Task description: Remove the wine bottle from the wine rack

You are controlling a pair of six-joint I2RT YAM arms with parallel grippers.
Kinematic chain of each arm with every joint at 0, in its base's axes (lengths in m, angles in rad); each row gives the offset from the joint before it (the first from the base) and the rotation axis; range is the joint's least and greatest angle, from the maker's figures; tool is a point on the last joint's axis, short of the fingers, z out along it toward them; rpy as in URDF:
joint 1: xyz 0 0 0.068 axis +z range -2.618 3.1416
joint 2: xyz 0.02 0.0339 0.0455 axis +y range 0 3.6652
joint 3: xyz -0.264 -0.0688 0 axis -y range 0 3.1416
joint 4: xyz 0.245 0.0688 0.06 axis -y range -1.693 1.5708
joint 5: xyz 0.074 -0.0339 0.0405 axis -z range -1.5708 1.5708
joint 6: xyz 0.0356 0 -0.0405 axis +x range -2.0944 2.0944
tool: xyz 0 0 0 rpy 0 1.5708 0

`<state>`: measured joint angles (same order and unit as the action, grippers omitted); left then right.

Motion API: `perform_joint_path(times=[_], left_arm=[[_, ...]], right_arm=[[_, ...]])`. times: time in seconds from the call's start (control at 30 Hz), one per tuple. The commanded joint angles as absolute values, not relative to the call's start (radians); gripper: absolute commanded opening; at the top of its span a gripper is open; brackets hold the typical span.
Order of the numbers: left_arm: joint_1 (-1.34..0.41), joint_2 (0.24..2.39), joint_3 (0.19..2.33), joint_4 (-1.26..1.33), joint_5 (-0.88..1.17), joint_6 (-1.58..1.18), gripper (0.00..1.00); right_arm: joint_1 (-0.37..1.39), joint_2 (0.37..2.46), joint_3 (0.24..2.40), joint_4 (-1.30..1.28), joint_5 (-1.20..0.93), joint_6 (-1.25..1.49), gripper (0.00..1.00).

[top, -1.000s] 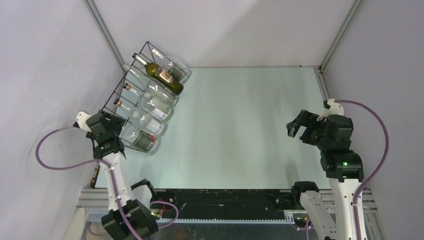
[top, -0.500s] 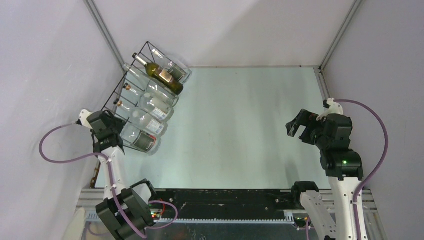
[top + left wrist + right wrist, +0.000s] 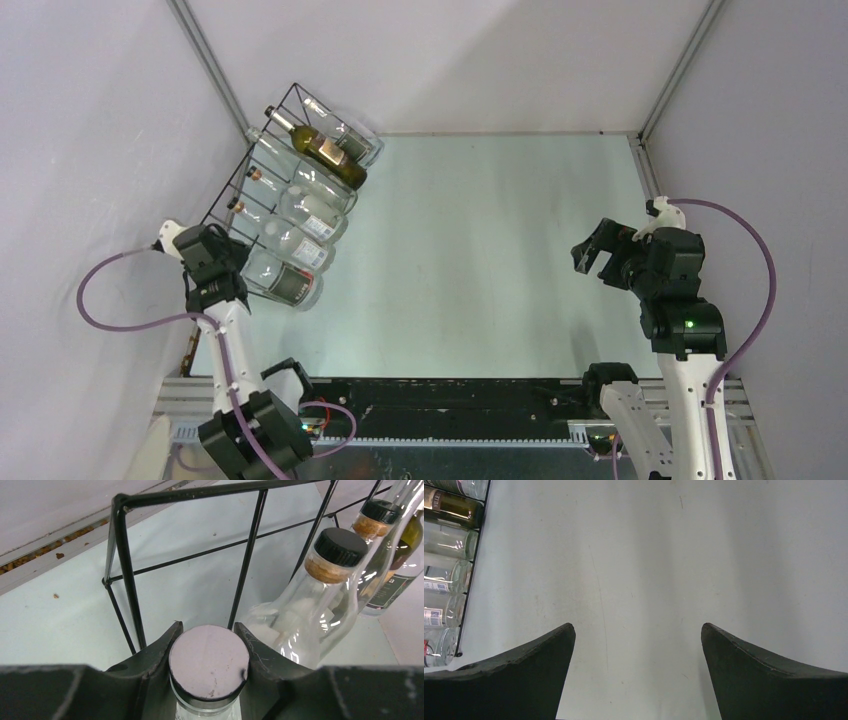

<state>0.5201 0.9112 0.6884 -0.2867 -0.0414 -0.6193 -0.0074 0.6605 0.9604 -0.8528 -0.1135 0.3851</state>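
The black wire wine rack [image 3: 229,180] stands at the far left of the table and holds several bottles lying side by side. My left gripper [image 3: 222,264] is at the rack's near end, shut on the pale round cap of the nearest clear wine bottle [image 3: 285,283]. In the left wrist view both fingers [image 3: 160,650] press the sides of that cap [image 3: 209,662], with rack wires [image 3: 124,575] just behind. My right gripper [image 3: 590,250] hovers over the table on the right, open with nothing in it [image 3: 636,630].
More clear bottles with black caps [image 3: 340,545] lie next to the held one, and a dark green bottle [image 3: 330,150] lies further back in the rack. Grey walls close in left, back and right. Bare table [image 3: 480,250] stretches between the arms.
My left gripper has closed its fingers onto the nearest bottle's cap and its wrist has shifted slightly. The right arm has stayed still.
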Motion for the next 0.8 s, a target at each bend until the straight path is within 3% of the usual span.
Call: perform_joint_path(times=[0.0, 0.77], left_arm=[[0.528, 0.824, 0.748, -0.301, -0.046, -0.601, 0.0], [0.424, 0.387, 0.683, -0.518, 0.047, -0.58, 0.0]], right_arm=[[-0.002, 0.664, 0.961, -0.835, -0.129, 0.396, 1.0], [-0.003, 0.638, 0.946, -0.853, -0.125, 0.41, 1.0]])
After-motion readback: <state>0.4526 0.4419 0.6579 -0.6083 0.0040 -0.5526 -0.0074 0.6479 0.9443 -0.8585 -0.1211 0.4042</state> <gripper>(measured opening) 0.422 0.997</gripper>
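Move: The wine bottle in the rack's nearest slot is already pinched at its stopper by the left hand; it slopes down from there, its middle about 11 cm to the right, 6 cm back and 7 cm lower. The next clear bottle's middle lies roughly 3 cm ahead, 14 cm right, and the rack's middle some 11 cm ahead, 15 cm right, both around 7 cm down. From the right hand, the wine bottle is roughly 75 cm left, about level fore and aft, and 14 cm below. The wine bottle's neck is drawn out of the rack's near end by the left hand, which keeps its pinch on the stopper and pulls about 7 cm back and 6 cm right, away from the next bottle. It rises some 4 cm as it goes, then levels off while the sideways part grows; the wrist turns slightly clockwise. ##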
